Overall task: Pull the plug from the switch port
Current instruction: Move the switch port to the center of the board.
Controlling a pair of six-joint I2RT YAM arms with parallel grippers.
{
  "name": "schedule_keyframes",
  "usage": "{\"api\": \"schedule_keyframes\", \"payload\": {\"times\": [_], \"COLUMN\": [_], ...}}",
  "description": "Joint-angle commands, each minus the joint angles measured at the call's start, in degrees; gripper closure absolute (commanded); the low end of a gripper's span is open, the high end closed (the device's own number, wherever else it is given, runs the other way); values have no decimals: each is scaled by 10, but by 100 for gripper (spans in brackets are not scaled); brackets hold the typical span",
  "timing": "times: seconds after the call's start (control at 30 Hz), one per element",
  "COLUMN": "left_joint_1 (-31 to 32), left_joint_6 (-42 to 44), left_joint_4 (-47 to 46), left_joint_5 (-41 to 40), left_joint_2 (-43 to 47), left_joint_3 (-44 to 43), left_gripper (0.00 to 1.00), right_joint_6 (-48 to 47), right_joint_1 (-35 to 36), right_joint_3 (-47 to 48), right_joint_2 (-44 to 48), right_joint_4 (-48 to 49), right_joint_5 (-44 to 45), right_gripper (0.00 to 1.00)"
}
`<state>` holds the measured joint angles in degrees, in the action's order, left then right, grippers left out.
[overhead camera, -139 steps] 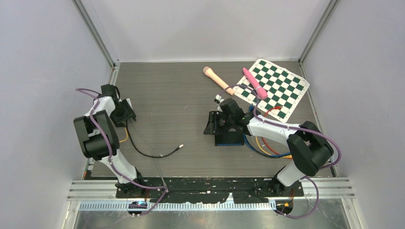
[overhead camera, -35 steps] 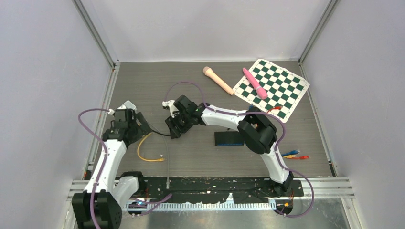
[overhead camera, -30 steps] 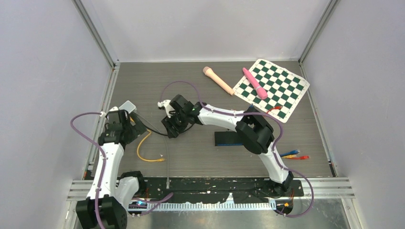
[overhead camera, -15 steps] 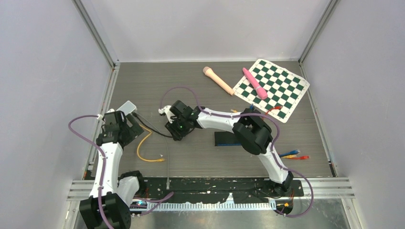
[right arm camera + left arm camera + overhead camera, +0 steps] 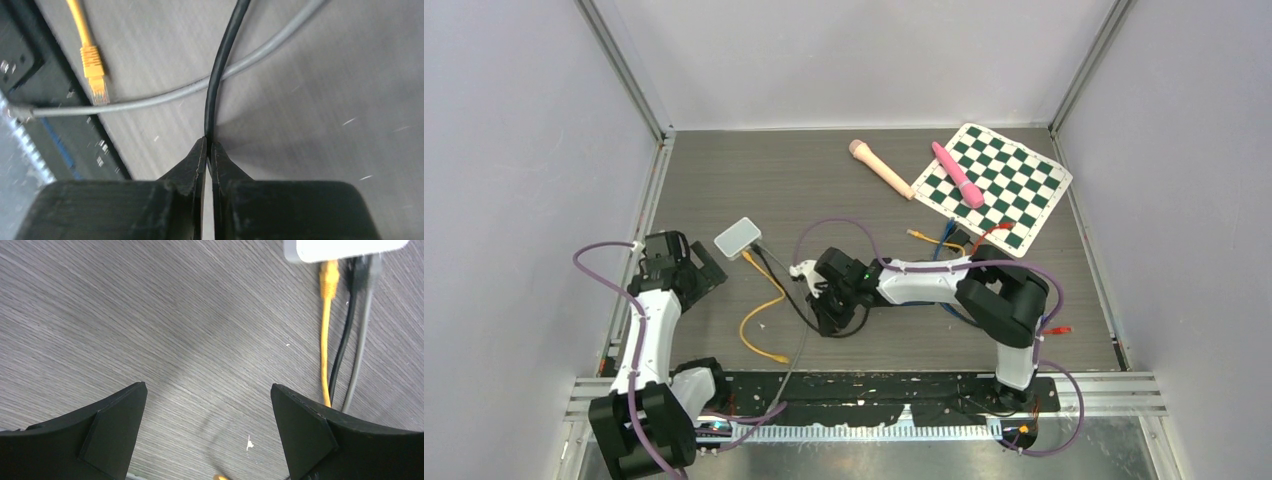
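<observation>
The white switch (image 5: 737, 238) lies left of centre, with yellow, black and grey cables leaving its near side. In the left wrist view, the switch (image 5: 345, 247) sits at the top edge, with a yellow plug (image 5: 328, 277) and a blurred black plug (image 5: 356, 275) seated in its ports. My right gripper (image 5: 826, 308) is shut on the black cable (image 5: 216, 90), pinching it between the fingertips (image 5: 209, 146). My left gripper (image 5: 704, 272) stands open and empty (image 5: 208, 390) just left of the switch, touching nothing.
A grey cable (image 5: 150, 100) crosses under the black one, and the loose end of the yellow cable (image 5: 95, 85) lies near the black base rail (image 5: 864, 395). A checkered mat (image 5: 1004, 185), a pink stick (image 5: 957, 174) and a tan handle (image 5: 881, 168) lie at the back right.
My right gripper closed on the black cable and drew back toward the near edge. The switch slid right, away from my left gripper, which stayed open.
</observation>
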<state>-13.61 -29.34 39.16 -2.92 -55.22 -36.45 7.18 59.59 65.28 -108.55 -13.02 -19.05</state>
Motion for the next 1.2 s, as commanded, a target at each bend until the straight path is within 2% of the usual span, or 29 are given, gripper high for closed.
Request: {"api": "schedule_keyframes", "payload": {"times": [0.0, 0.3, 0.67, 0.93, 1.03, 1.17], "left_joint_1": [-5, -5, -5, -5, -5, -5], "left_joint_6": [11, 25, 59, 46, 34, 30], "left_joint_4": [-27, -45, -79, -70, -56, -42], "left_joint_5": [9, 50, 159, 145, 110, 71], "left_joint_2": [-20, -76, -111, -65, -41, -4], "left_joint_3": [-23, -45, -47, -29, -25, -20], "left_gripper": [0, 0, 1, 0, 0, 0], "right_joint_6": [53, 72, 49, 113, 134, 148], "right_joint_1": [30, 68, 51, 36, 41, 49], "right_joint_3": [-69, -104, -44, -30, -42, -51], "right_joint_2": [37, 89, 167, 155, 146, 126], "right_joint_4": [-18, -24, -73, -7, 25, 76], "right_joint_5": [-72, -147, -85, -87, -75, -120], "right_gripper": [90, 89, 63, 62, 62, 64]}}
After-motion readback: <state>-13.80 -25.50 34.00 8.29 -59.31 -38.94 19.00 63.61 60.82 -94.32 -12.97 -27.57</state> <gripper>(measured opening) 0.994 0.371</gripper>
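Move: The right hand already pinches the black cable low over the board; the white switch port on that cable lies about 21 cm ahead and 20 cm to its left. The yellow cable's plug is about 5 cm back and 8 cm left of the hand, and the black box some 9 cm ahead and 17 cm right. From the left hand, the switch port is roughly 15 cm ahead and 6 cm right, lower down. Still pinching the black cable, the right hand drags it back towards the board's near edge, some 11 cm and a little to the right. Then the fingers part and let go of it, and the hand rises about 8 cm, easing forward and left. The left hand, wide open, drifts some 3 cm forward and right, dipping slightly before it rises. ##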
